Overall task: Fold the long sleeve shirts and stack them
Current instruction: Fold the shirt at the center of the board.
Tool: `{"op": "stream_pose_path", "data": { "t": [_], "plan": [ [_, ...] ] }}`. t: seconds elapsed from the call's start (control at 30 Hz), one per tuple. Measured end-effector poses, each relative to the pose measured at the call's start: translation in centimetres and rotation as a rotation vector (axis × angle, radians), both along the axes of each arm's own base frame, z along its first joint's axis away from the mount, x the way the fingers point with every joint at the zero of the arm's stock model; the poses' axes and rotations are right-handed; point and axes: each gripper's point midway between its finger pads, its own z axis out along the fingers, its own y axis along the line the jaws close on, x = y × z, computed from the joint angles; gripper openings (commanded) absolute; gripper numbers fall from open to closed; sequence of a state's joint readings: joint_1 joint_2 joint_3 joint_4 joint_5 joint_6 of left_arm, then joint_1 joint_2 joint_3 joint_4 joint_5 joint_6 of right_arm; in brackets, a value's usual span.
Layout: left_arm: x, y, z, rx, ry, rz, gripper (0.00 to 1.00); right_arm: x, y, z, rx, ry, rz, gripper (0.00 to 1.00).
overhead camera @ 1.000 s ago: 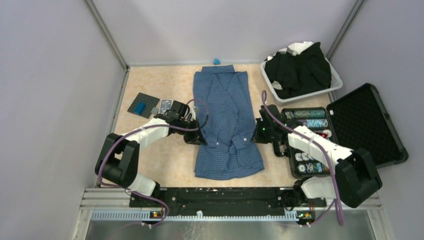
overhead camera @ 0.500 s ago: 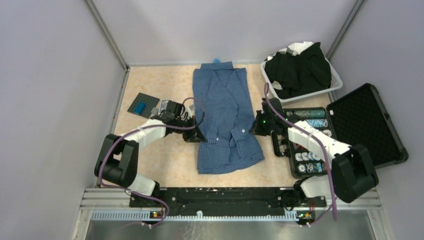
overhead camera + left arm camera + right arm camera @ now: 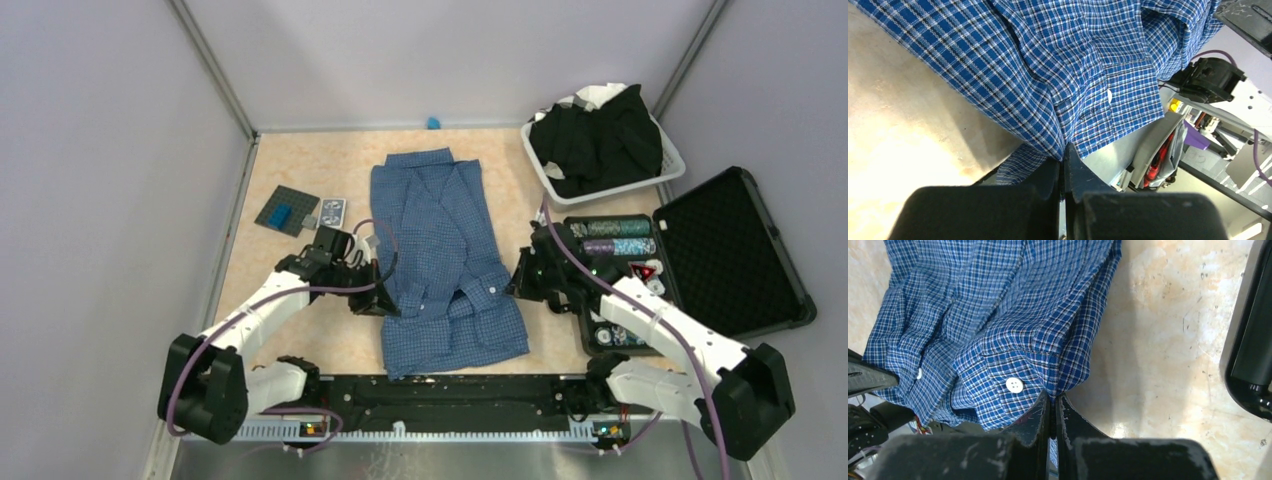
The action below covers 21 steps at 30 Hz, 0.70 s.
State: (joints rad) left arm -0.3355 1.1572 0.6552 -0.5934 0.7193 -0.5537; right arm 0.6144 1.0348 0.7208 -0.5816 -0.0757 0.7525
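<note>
The blue fine-checked shirt (image 3: 432,222) lies lengthwise mid-table, collar at the far end, sleeves folded in over its front. My left gripper (image 3: 392,303) is shut on its left edge near the lower part, and the left wrist view shows cloth (image 3: 1048,60) pinched between the closed jaws (image 3: 1063,152). At the right edge my right gripper (image 3: 517,287) is shut on the fabric beside a buttoned cuff (image 3: 1014,385); its closed jaws (image 3: 1053,399) nip a fold of cloth. More long sleeve shirts, plain black (image 3: 598,140), are heaped in a white basket (image 3: 672,165) at the back right.
An open black hard case with foam lining (image 3: 735,250) and a tray of chips (image 3: 610,240) sit partly under the right arm. A grey plate with a blue brick (image 3: 285,210) and a small card lie at the left. A small blue object (image 3: 433,122) rests by the back wall.
Both arms have drawn back toward the near edge and slightly left, dragging the blue shirt with them; its collar has moved away from the back wall. Both grips held throughout.
</note>
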Motion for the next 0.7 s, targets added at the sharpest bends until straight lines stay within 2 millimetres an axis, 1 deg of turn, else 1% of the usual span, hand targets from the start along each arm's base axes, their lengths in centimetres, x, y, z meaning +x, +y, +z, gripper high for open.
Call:
{"op": "stream_pose_path", "data": {
  "t": [0.1, 0.17, 0.2, 0.27, 0.33, 0.37, 0.4, 0.43, 0.47, 0.5, 0.57, 0.6, 0.63, 0.7],
  "plan": [
    [1.1, 0.0, 0.8, -0.013, 0.006, 0.020, 0.00, 1.1, 0.5, 0.4, -0.015, 0.005, 0.002, 0.00],
    [2.5, 0.1, 1.1, -0.026, 0.012, 0.046, 0.00, 2.3, 0.8, 0.6, -0.018, 0.008, -0.002, 0.00],
    [3.5, 0.1, 1.2, -0.030, 0.015, 0.061, 0.00, 3.3, 1.1, 0.6, -0.013, 0.009, -0.008, 0.00],
    [5.3, 0.3, 0.7, -0.034, 0.025, 0.089, 0.00, 5.6, 1.5, 0.0, -0.012, 0.015, -0.022, 0.00],
    [7.7, 0.5, -0.8, -0.040, 0.044, 0.124, 0.00, 7.6, 1.8, -1.3, -0.026, 0.032, -0.034, 0.00],
    [8.6, 0.7, -1.9, -0.035, 0.058, 0.139, 0.04, 8.6, 2.0, -2.4, -0.033, 0.045, -0.033, 0.06],
    [9.2, 1.0, -3.0, -0.027, 0.076, 0.153, 0.14, 9.2, 2.1, -3.4, -0.042, 0.060, -0.032, 0.15],
    [9.6, 1.3, -4.2, -0.012, 0.094, 0.168, 0.19, 9.7, 2.2, -4.6, -0.050, 0.077, -0.032, 0.24],
    [10.0, 1.6, -5.2, 0.005, 0.103, 0.179, 0.24, 9.8, 2.1, -5.5, -0.060, 0.094, -0.030, 0.29],
    [10.2, 1.9, -5.9, 0.026, 0.107, 0.190, 0.32, 9.9, 2.0, -6.3, -0.073, 0.106, -0.025, 0.34],
    [10.7, 2.3, -6.3, 0.055, 0.089, 0.201, 0.57, 9.9, 1.8, -6.9, -0.088, 0.112, -0.017, 0.43],
    [11.0, 2.5, -6.2, 0.066, 0.068, 0.199, 0.66, 10.0, 1.8, -6.8, -0.093, 0.104, -0.011, 0.48],
    [11.5, 2.6, -5.9, 0.076, 0.041, 0.201, 0.72, 10.3, 1.8, -6.4, -0.095, 0.091, -0.004, 0.52],
    [12.5, 2.9, -4.7, 0.092, -0.026, 0.201, 0.81, 10.9, 1.8, -5.5, -0.100, 0.054, 0.001, 0.55]
  ]
}}
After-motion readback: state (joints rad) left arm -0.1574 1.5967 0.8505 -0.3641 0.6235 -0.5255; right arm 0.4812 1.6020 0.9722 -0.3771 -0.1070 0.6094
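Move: Each hand already pinches one side of the lower shirt some 7 cm above the table. The shirt's middle lies about 12 cm ahead and 9 cm right of the left hand, and about 11 cm ahead and 15 cm left of the right. From the left hand the card deck is roughly 26 cm ahead and 17 cm left; from the right hand the black case handle is about 5 cm ahead and 14 cm right. Still pinching the shirt's two sides, both hands sweep it forward together about 10 cm towards its middle, rising barely a centimetre first and then dipping some 7 cm down to the table. There the fingers open and let go, and the hands start to rise a little, still edging forward; the left wrist turns about 10 degrees counter-clockwise on the way. ##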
